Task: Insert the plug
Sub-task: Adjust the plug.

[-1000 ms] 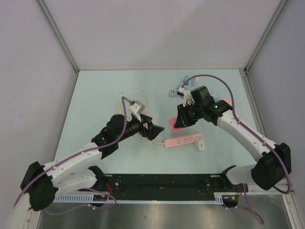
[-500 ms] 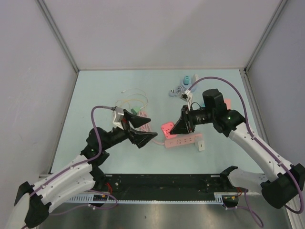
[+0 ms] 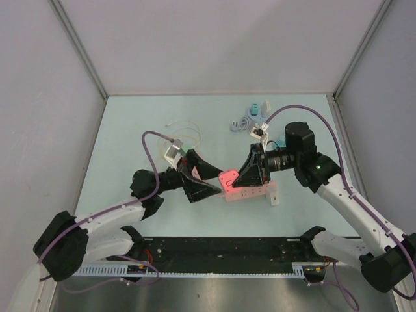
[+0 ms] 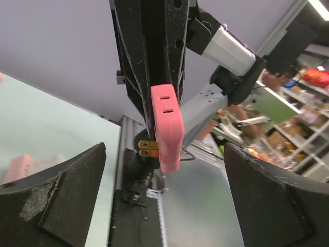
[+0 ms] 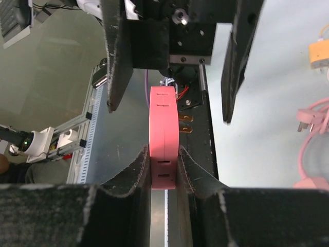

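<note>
The plug is a flat pink block with two brass prongs on one side. My right gripper is shut on its lower end, one pad on each broad face. It holds the plug in the air above the pink power strip, which lies on the table. My left gripper faces it from the left, open wide. The plug hangs between and just beyond the left fingertips, touching neither.
A white adapter lies at the strip's right end. Teal and grey plugs with cords sit at the back. A yellow cable loops at back left. A pink cord and an orange plug show on the table.
The right gripper has carried the pink plug left and toward the near edge, over the power strip. The left gripper has swung round to face it and closed the distance.
</note>
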{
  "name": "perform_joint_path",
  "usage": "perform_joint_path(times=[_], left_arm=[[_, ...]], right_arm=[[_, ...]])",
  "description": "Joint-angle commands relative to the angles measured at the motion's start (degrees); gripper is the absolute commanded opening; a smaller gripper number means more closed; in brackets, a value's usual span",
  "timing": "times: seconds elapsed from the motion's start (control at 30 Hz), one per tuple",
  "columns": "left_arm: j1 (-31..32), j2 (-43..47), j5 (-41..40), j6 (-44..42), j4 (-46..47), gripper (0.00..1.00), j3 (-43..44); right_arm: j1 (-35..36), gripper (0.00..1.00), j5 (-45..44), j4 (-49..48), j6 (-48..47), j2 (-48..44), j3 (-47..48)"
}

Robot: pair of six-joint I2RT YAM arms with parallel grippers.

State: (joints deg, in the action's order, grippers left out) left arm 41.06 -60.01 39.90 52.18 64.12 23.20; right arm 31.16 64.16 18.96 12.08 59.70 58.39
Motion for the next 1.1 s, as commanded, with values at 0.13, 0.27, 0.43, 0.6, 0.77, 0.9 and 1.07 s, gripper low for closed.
perform_joint_path(times=[0.13, 0.27, 0.43, 0.6, 0.77, 0.9, 1.07], left_arm=[[0.07, -10.82, 5.71, 18.30, 34.75, 1.00, 2.02], [0.34, -10.05, 5.19, 16.46, 34.67, 0.97, 2.11], [0.34, -6.36, 4.49, 12.25, 30.99, 0.97, 1.50], [0.34, -3.89, 4.84, 10.57, 28.52, 0.92, 1.41], [0.34, -2.04, 5.45, 9.78, 27.12, 0.78, 1.14], [0.34, -0.99, 6.07, 8.82, 25.80, 0.65, 0.88], [0.34, 0.15, 6.16, 6.97, 22.19, 0.53, 0.79]], right_arm=[[0.40, 0.00, 3.16, -6.65, 3.04, 0.85, -0.38], [0.40, 0.00, 3.16, -5.79, 2.96, 2.35, -0.47], [0.22, 0.00, 2.55, -4.02, 2.60, 3.66, -1.52], [-1.62, 0.00, 1.58, -2.53, 3.21, 4.28, -2.49], [-4.61, 0.00, 1.85, -2.61, 4.88, 4.11, -3.02], [-7.51, 0.00, 2.46, -2.70, 6.46, 3.14, -3.37], [-9.54, 0.00, 2.73, 0.02, 5.07, 2.79, -3.46]])
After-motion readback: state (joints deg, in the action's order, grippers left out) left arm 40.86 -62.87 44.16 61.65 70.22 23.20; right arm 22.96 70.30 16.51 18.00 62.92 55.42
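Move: Held in the right fingers, the pink plug has its middle about 4 cm to the left of the right hand, level with it. From the open left hand, the plug is about 6 cm to the right, 1 cm ahead and 2 cm higher. The pink power strip lies some 28 cm below the right hand, about 8 cm farther out and 3 cm to its right; the white plug by its end is at the same depth, roughly 5 cm out and 12 cm right. Down about 3 cm and a little right towards the plug's prongs, the left hand dips, rolling some 15 degrees, then climbs back while its fingers close to just over half open beside the plug. The right hand keeps its pinch on the plug, sinks about 2 cm, then eases forward and right, away from the left hand, with a 10-degree roll. ##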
